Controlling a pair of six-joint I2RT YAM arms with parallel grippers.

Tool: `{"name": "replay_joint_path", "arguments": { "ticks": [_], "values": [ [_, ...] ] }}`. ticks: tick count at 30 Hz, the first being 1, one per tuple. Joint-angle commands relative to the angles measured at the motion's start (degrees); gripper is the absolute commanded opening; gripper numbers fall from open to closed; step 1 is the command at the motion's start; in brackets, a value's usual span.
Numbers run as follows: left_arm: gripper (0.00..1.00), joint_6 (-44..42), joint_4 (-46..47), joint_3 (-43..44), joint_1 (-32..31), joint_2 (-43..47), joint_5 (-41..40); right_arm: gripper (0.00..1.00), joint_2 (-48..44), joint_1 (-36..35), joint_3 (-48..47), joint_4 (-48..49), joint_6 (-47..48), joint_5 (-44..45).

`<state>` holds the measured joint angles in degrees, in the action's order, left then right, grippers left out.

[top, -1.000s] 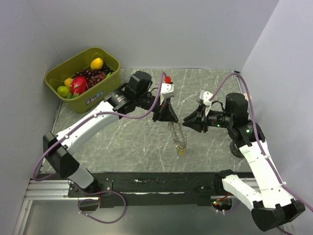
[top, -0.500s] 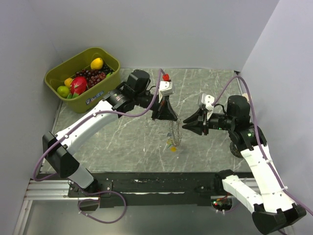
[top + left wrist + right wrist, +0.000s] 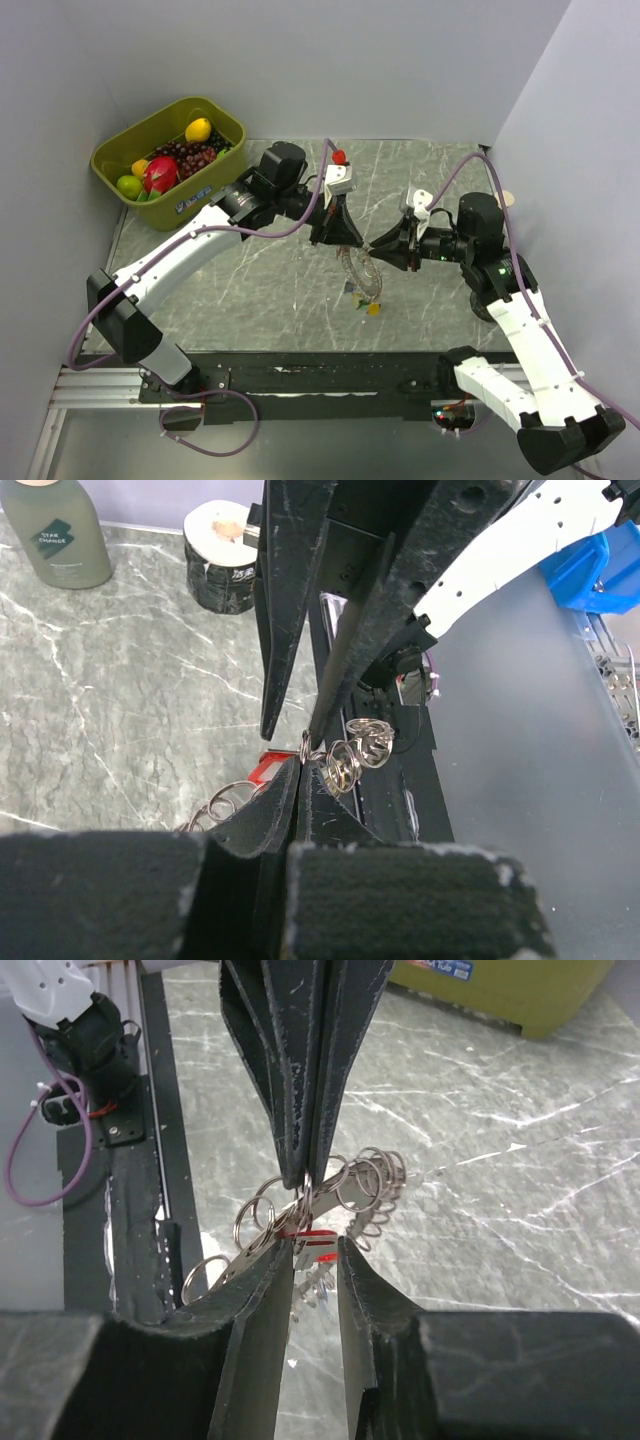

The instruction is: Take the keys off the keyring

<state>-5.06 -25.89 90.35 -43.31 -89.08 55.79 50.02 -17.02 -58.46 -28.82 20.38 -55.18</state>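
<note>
The keyring (image 3: 362,272), a bunch of linked silvery rings, hangs over the marble table between both arms. My left gripper (image 3: 343,240) is shut on one ring at its top (image 3: 300,765). More of the keyring's loops (image 3: 345,765) show just past its tips. A yellow key (image 3: 372,309) and a bluish key (image 3: 352,288) dangle at the bottom. My right gripper (image 3: 376,248) meets the chain from the right. In the right wrist view its jaws (image 3: 315,1245) stand narrowly apart, closing on silvery rings, with more of the keyring's coils (image 3: 370,1185) behind.
A green bin (image 3: 225,125) of fruit sits at the back left corner. A grey-green bottle (image 3: 60,535) and a roll of tape (image 3: 225,550) stand on the right side of the table. The black rail (image 3: 300,375) runs along the near edge.
My right gripper backed off to the right, then came back left to the chain. The keyring swung below my left gripper, which held still.
</note>
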Motion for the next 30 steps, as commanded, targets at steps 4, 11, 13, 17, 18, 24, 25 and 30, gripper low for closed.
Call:
{"name": "replay_joint_path", "arguments": {
  "ticks": [4, 11, 13, 17, 18, 24, 25, 30],
  "values": [
    [0.01, 0.66, 3.57, 2.91, 0.07, 0.84, 3.1, 0.15, -0.8, -0.82, 0.1, 2.8, -0.43, -1.51],
    [0.01, 1.19, 3.83, 3.26, 0.07, 0.66, 3.1, 0.0, -0.98, -1.7, 0.71, 1.31, 1.41, -2.04],
    [0.01, 1.37, 3.83, 3.43, 0.24, 0.57, 3.1, 0.0, -0.89, -1.97, 1.15, 0.87, 2.03, -2.04],
    [0.01, 1.89, 4.01, 3.78, 0.16, 0.31, 3.45, 0.0, -0.71, -2.67, 2.12, 1.39, 1.86, -1.6],
    [0.01, 1.98, 4.09, 3.96, 0.16, 0.22, 3.45, 0.0, -0.71, -2.76, 2.29, 1.57, 1.59, -1.6],
    [0.01, 2.6, 4.7, 3.52, 0.16, 0.04, 3.45, 0.0, 0.08, -4.07, 1.68, 2.19, 0.71, 0.58],
    [0.01, 2.69, 4.71, 3.52, 0.24, -0.04, 3.45, 0.0, 0.6, -4.77, 1.07, 2.1, 0.71, 1.03],
    [0.01, 1.99, 4.01, 3.78, 0.24, 0.04, 3.01, 0.0, 1.75, -5.48, 0.1, 1.84, 0.54, 4.19]
  ]
}}
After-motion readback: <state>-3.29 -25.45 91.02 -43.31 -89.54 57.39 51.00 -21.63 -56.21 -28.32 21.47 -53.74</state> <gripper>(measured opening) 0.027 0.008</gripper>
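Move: The keyring's wire loop, still pinched in the left fingertips with no offset from that hand, lies about 1 cm to the left of the right hand, 1 cm above and level with it fore and aft. From the right hand, a red key hangs some 2 cm below and 1 cm left; farther down the hanging ring are the blue key, about 9 cm below and 4 cm left, and the yellow key, roughly 13 cm straight below, none noticeably ahead or back. Closing first from about a third open to fully shut beside the keyring's small loops, just under the left fingertips, the right hand then eases about 2 cm down and 1.5 cm left, drifting slightly back, its shut tips ending against the wire loops. The left hand holds nearly still and keeps its pinch on the ring wire. ##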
